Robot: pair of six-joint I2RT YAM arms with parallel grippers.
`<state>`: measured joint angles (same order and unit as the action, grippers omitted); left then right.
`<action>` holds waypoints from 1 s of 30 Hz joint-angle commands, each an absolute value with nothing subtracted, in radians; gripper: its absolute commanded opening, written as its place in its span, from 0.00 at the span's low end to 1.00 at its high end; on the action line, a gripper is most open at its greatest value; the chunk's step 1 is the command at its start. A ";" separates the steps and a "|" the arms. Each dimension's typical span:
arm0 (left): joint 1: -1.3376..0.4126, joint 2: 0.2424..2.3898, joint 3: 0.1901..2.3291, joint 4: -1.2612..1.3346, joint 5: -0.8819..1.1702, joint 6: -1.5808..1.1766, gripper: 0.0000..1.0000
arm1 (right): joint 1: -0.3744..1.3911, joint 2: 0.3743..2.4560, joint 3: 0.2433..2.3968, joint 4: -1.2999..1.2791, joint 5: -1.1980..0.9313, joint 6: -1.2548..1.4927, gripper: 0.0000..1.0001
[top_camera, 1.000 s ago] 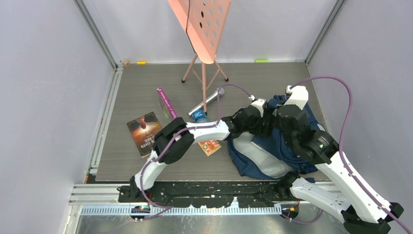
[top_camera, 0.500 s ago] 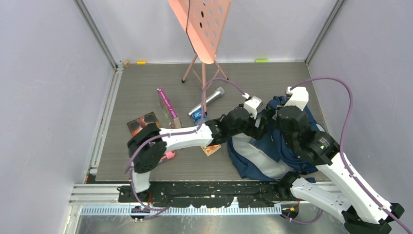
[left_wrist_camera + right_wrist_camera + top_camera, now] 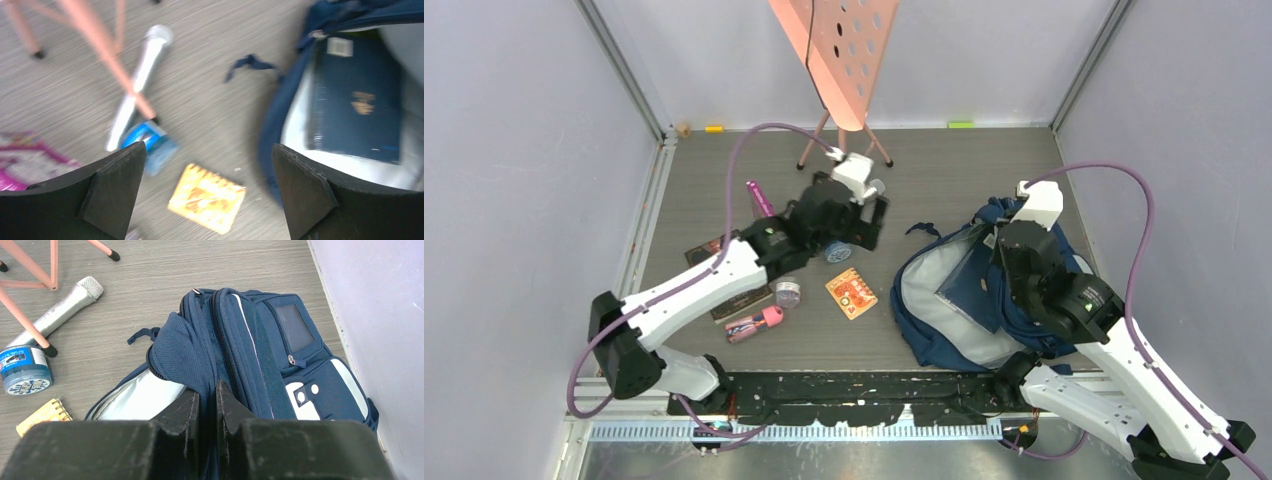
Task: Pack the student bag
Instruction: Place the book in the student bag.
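The student bag (image 3: 964,335), navy with grey patches, lies at the right with its mouth held open. My right gripper (image 3: 990,243) is shut on the upper edge of its flap; the wrist view shows navy fabric pinched in that gripper (image 3: 207,390). A dark blue book (image 3: 357,95) lies inside on the pale lining. My left gripper (image 3: 869,222) hangs open and empty left of the bag, above the floor. Through its jaws I see an orange notepad (image 3: 206,198), a blue jar (image 3: 150,145) and a silver microphone (image 3: 140,85).
A pink music stand (image 3: 844,60) rises at the back, its legs beside the microphone. On the floor left of the bag lie the notepad (image 3: 851,293), a small clear-lidded jar (image 3: 787,292), a pink item (image 3: 754,324), a purple box (image 3: 759,200) and a book (image 3: 724,300) under the left arm. The right wall stands close to the bag.
My left arm pulled out of the bag's mouth and swung left and back, its jaws opening wide. The dark blue book now shows inside. The right gripper kept its hold.
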<state>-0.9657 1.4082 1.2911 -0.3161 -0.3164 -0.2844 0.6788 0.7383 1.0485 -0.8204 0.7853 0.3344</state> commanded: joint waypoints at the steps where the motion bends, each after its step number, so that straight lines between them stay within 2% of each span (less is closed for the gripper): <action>1: -0.804 1.345 1.316 -0.627 -0.240 -0.262 1.00 | 0.678 0.722 1.062 -0.739 0.864 0.327 0.01; 7: -0.587 1.363 1.360 -0.766 -0.146 -0.216 1.00 | 0.678 0.716 1.035 -0.722 0.846 0.335 0.00; 10: -0.473 1.373 1.331 -0.738 -0.054 -0.228 1.00 | 0.678 0.717 1.035 -0.721 0.833 0.338 0.01; 15: -0.344 1.419 1.271 -0.625 -0.016 -0.279 1.00 | 0.678 0.709 1.026 -0.716 0.827 0.341 0.00; 22: -0.304 1.489 1.228 -0.495 -0.092 -0.321 1.00 | 0.678 0.709 1.020 -0.713 0.818 0.344 0.01; 30: -0.264 1.548 1.195 -0.459 -0.035 -0.332 1.00 | 0.678 0.715 1.037 -0.717 0.829 0.333 0.01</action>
<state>-0.2806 1.5364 1.2026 -0.5293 -0.0616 -0.3161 0.6788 0.7307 1.0061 -0.7769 0.7666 0.3382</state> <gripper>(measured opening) 0.994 0.167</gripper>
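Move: The purple treehouse book, standing spine up, lies about 24 cm to the left hand's left, 10 cm ahead and 20 cm below. The dark book lying flat is some 35 cm left and about level fore and aft, the clear jar 21 cm left and 5 cm back, and the blue jar 9 cm left and 8 cm ahead, all roughly 25 cm down. From the right hand the purple book is about 47 cm left, 12 cm ahead and 22 cm below. The right fingers keep their pinch on the bag's raised edge while the empty left hand swings away from the bag to the purple book, about 22 cm left and 10 cm forward. It sinks some 13 cm, mostly late, once the sideways sweep has died out, tipping its fingers down by some 25 degrees and turning counter-clockwise about as much. The fingers stay wide open and come in close over the spine. ##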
